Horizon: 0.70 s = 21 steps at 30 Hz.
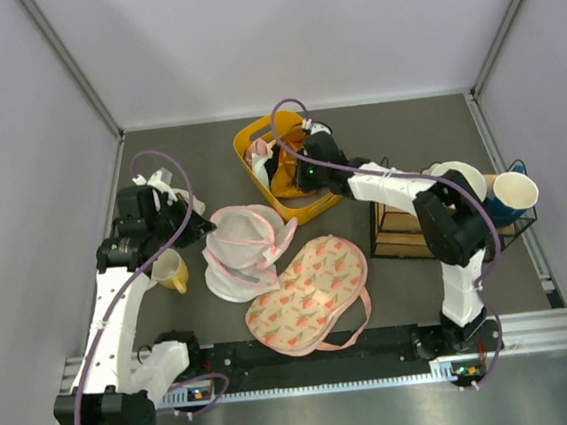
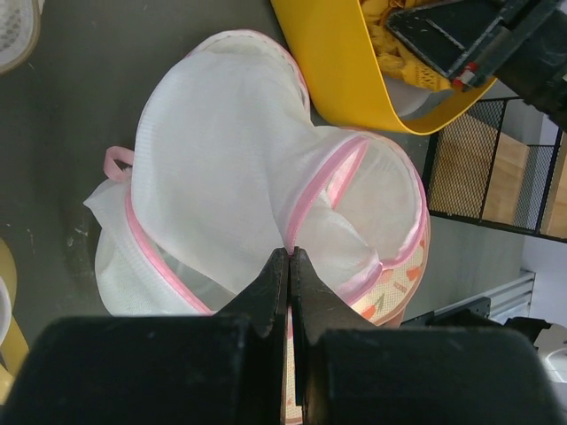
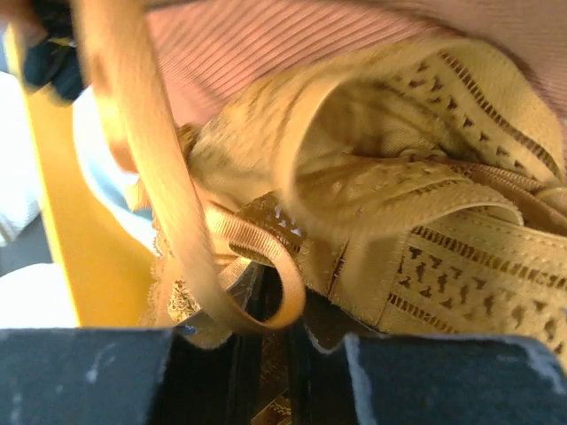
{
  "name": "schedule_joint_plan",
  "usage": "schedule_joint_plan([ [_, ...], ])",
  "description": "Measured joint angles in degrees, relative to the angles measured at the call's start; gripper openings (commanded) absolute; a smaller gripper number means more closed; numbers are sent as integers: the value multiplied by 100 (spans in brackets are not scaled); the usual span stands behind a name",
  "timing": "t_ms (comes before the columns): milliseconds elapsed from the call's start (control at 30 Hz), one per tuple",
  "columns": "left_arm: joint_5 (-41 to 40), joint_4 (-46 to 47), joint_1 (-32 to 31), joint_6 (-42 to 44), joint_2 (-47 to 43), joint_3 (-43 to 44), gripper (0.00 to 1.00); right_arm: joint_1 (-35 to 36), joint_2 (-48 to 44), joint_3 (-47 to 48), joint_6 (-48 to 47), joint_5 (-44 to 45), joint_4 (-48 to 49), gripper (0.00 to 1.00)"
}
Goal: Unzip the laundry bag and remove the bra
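Note:
The laundry bag (image 1: 246,244), white mesh with a pink zipper edge, lies mid-table with its two domes spread apart. My left gripper (image 1: 201,226) is shut on a fold of its pink edge; in the left wrist view the gripper (image 2: 290,253) pinches the laundry bag (image 2: 221,150) at that seam. The mustard bra (image 1: 287,182) is in the yellow basket (image 1: 252,135). My right gripper (image 1: 281,169) reaches into that basket. In the right wrist view the gripper (image 3: 279,297) has its jaws nearly together with lace of the bra (image 3: 425,221) between them, and a strap loops in front.
A flat cream pouch with red print (image 1: 307,296) lies in front of the bag. A yellow mug (image 1: 172,271) stands by the left arm. A black wire rack (image 1: 396,232) and a white cup (image 1: 516,192) are at the right. Pink ribbed cloth (image 3: 292,53) lies behind the bra.

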Motion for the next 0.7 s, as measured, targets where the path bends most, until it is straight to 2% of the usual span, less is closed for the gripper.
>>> schedule_joint_plan([
  [100, -2, -9, 24, 31, -92, 0, 0, 0, -420, -24, -74, 48, -140, 17],
  [200, 0, -22, 31, 46, -146, 0, 0, -2, -979, -24, -219, 170, -203, 29],
  [233, 0, -31, 31, 48, -155, 0, 0, -4, -1165, -9, -278, 214, -201, 37],
  [267, 0, -39, 31, 50, -155, 0, 0, -7, -1327, 13, -334, 264, -186, 40],
  [367, 2, -42, 31, 61, -155, 0, 0, -11, -1471, 352, -542, 417, -214, 41],
  [500, 2, -48, 33, 63, -155, 0, 0, -50, -977, 1279, -750, 610, -225, 40],
  [700, 2, -55, 42, 61, -155, 0, 0, -240, 540, 2529, -828, 892, -323, 39],
])
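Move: The right fingers, nearly shut, sit down in the mustard bra in the yellow basket; its bulk is about 2 cm ahead of them. The brown ribbed cloth at the basket's far end lies some 10 cm ahead at roughly hand height. The black cloth is about 5 cm ahead and 5 cm left, the pink cloth 8 cm ahead and 9 cm left. From the idle left hand the brown cloth is some 27 cm ahead, 23 cm right and 11 cm lower. The right fingers come free of the bra as the hand rises some 18 cm almost straight up, opening part-way and tilting their tips up about 20 degrees. The hand then swings forward over the brown cloth towards the basket's far end, ending some 10 cm farther out, and sinks about 5 cm, fingers still open. ##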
